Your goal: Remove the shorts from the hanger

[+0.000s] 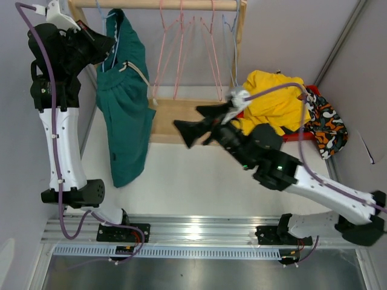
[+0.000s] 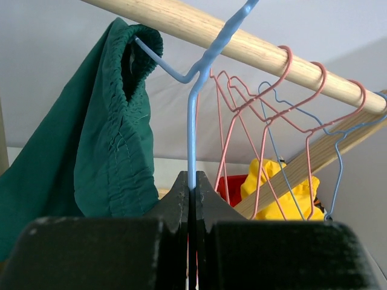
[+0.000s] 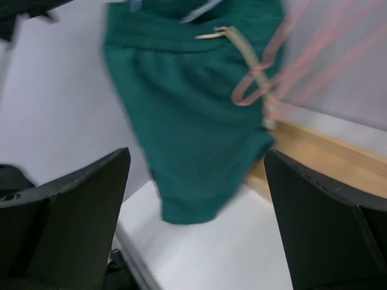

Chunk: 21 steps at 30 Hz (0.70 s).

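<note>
Dark green shorts point(image 1: 127, 115) hang by their waistband from a blue wire hanger point(image 2: 192, 121) at the left end of the wooden rod point(image 1: 157, 5). High beside the waistband, my left gripper point(image 1: 106, 45) is shut on the blue hanger's wire, which runs straight up from between the fingertips point(image 2: 192, 181). The green shorts point(image 2: 97, 151) drape just right of it. My right gripper point(image 1: 187, 124) stands open over the rack's base, to the right of the shorts and apart from them. In the right wrist view the green shorts point(image 3: 187, 109) hang ahead of its spread fingers point(image 3: 196, 154).
Several empty pink and blue hangers point(image 1: 181, 48) hang on the rod to the right. Yellow shorts point(image 1: 272, 99) and orange-black-white patterned shorts point(image 1: 326, 127) lie piled in a red bin point(image 1: 311, 90) at the right. The rack's wooden base point(image 1: 175, 118) lies on the table.
</note>
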Each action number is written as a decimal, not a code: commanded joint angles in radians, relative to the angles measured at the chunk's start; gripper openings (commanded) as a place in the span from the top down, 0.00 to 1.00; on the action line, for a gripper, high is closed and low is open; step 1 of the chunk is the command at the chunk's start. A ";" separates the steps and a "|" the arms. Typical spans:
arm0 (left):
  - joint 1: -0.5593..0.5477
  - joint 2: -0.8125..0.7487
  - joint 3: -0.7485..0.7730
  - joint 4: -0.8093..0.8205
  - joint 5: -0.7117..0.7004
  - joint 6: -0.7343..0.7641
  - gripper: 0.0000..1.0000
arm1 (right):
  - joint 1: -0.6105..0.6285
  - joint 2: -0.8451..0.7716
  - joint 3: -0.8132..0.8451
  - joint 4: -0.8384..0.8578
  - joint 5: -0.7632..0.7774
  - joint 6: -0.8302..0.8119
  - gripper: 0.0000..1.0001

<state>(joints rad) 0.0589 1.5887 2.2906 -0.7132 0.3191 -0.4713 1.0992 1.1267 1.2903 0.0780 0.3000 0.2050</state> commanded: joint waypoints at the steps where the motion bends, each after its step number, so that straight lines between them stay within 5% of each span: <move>1: -0.008 -0.036 -0.003 0.103 0.049 -0.015 1.00 | 0.135 0.212 0.223 0.071 0.097 -0.124 0.01; 8: -0.008 -0.075 -0.042 0.080 0.069 0.007 1.00 | 0.226 0.663 0.660 0.011 0.107 -0.144 0.01; 21: 0.016 -0.165 -0.105 0.101 0.147 -0.036 1.00 | 0.214 0.981 0.951 0.040 0.172 -0.199 0.01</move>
<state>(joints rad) 0.0647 1.4853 2.1895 -0.7143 0.4114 -0.4805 1.3212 2.0613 2.1513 0.0772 0.4229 0.0414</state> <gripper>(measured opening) 0.026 0.993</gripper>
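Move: The green shorts hang roughly 20 cm to the right hand's left and 18 cm ahead, their middle some 10 cm lower. The empty pink hangers are about 17 cm ahead, 6 cm left and 5 cm above the right hand. From the left hand, already shut on the shorts' blue hanger, the shorts' middle lies some 4 cm ahead, level sideways and 17 cm below. Right hand, open, sweeps about 26 cm left towards the green shorts; left hand draws the gripped hanger back slightly. ##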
